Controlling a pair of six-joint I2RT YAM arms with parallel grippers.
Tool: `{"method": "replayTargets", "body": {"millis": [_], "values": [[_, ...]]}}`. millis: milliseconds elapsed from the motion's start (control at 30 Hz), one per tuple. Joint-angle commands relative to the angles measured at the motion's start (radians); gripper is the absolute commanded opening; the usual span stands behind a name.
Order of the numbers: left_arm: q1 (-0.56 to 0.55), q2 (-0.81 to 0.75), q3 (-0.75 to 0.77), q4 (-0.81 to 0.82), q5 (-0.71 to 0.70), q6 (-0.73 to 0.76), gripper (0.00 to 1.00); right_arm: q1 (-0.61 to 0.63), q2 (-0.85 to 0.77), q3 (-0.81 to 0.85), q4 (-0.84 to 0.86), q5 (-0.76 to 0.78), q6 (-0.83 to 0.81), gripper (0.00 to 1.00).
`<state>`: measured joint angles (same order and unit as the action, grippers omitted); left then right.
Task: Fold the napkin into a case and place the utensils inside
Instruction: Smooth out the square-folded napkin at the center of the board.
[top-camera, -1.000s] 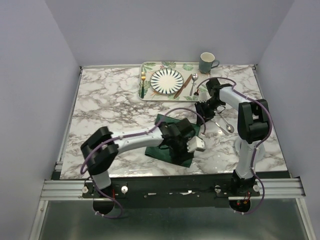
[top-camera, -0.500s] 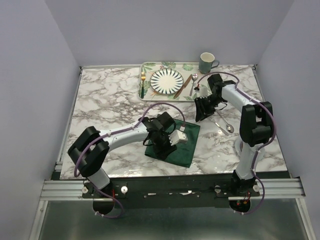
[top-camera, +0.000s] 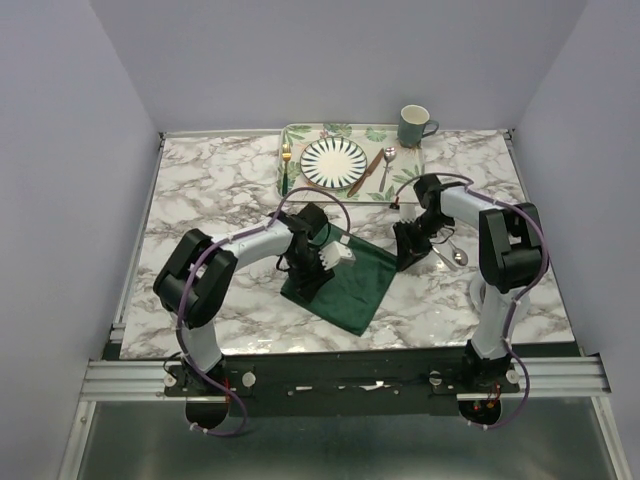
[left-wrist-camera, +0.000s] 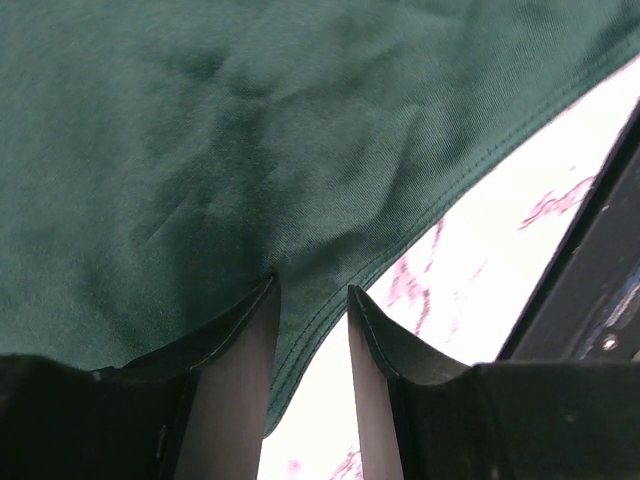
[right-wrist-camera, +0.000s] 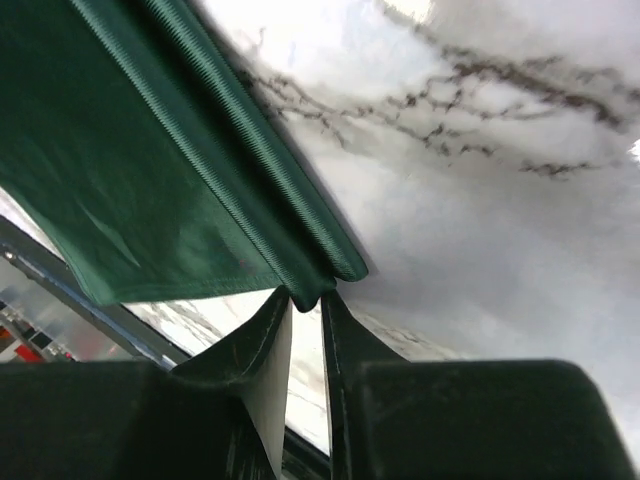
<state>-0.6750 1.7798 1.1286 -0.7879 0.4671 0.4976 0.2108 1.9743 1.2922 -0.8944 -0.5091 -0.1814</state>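
The dark green napkin lies spread on the marble table as a tilted square. My left gripper is over its left edge. In the left wrist view the jaws stand apart, with the napkin's hem running between the tips. My right gripper is at the napkin's right corner, and in the right wrist view it is shut on that corner. The gold fork, brown knife and a silver spoon lie on the tray. No folded case shows.
The leaf-patterned tray at the back holds a striped plate. A green mug stands behind the tray's right end. Another silver spoon lies on the table just right of my right gripper.
My left arm swung back left across the napkin to its left edge, its jaws narrowing. My right gripper came down toward me and closed on the right corner. The napkin now lies a little further to the left.
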Motion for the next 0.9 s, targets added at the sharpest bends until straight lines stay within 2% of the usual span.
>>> {"method": "replayTargets", "body": {"millis": [0,167,267,433,600,633,700,733,767,800,833,867], "values": [[0.051,0.032,0.026,-0.077,-0.010,0.157,0.47,0.024,-0.034,-0.076,0.008,-0.031,0.011,0.25],[0.116,0.029,0.023,-0.089,-0.035,0.252,0.48,0.106,-0.090,-0.180,0.057,-0.149,0.085,0.25],[0.138,0.000,0.025,-0.091,-0.028,0.306,0.52,0.160,-0.164,-0.232,0.098,-0.150,0.108,0.26],[0.153,-0.088,0.042,-0.088,0.011,0.346,0.61,0.162,-0.264,-0.219,0.046,-0.187,0.117,0.40],[0.158,-0.227,0.074,-0.079,0.071,0.296,0.63,0.159,-0.368,-0.156,-0.047,-0.159,0.039,0.44],[0.163,-0.246,0.074,-0.056,0.079,0.268,0.64,0.160,-0.383,-0.142,-0.049,-0.145,0.017,0.45],[0.179,-0.296,0.073,-0.010,0.141,0.120,0.65,0.160,-0.413,-0.082,-0.043,-0.132,0.008,0.46],[0.192,-0.312,0.069,0.059,0.177,0.039,0.66,0.159,-0.411,-0.056,-0.028,-0.143,0.007,0.51],[0.216,-0.336,0.063,0.102,0.220,-0.122,0.68,0.160,-0.408,-0.032,-0.017,-0.160,0.008,0.54],[0.227,-0.348,0.034,0.149,0.279,-0.222,0.71,0.159,-0.394,0.025,-0.003,-0.211,0.014,0.58],[0.236,-0.362,0.011,0.270,0.300,-0.308,0.79,0.159,-0.382,0.048,0.027,-0.244,0.022,0.68],[0.242,-0.388,-0.013,0.335,0.309,-0.388,0.84,0.160,-0.371,0.070,0.049,-0.278,0.052,0.74]]}}
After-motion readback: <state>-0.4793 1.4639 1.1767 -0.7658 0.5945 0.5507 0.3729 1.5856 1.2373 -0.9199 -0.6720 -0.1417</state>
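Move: The folded napkin lies as a diamond under both hands, practically at fingertip height. Its middle is about 8 cm right and 4 cm ahead of the left hand, its left corner some 4 cm left and 1 cm ahead. From the right hand, at the right corner, the middle is roughly 12 cm left and 2 cm back, the near corner 14 cm back and 8 cm left. A metal fork lies 7 cm right and 4 cm ahead of that hand. Back and leftward, the right hand sweeps low along the napkin's near-right edge from its right corner, about 9 cm, while the left fingertips, on the cloth by the near-left edge, draw left and forward about 5 cm towards the left corner. Both then rise clear some 12 cm, drifting forward, wrists tilting and fingers opening wider. ##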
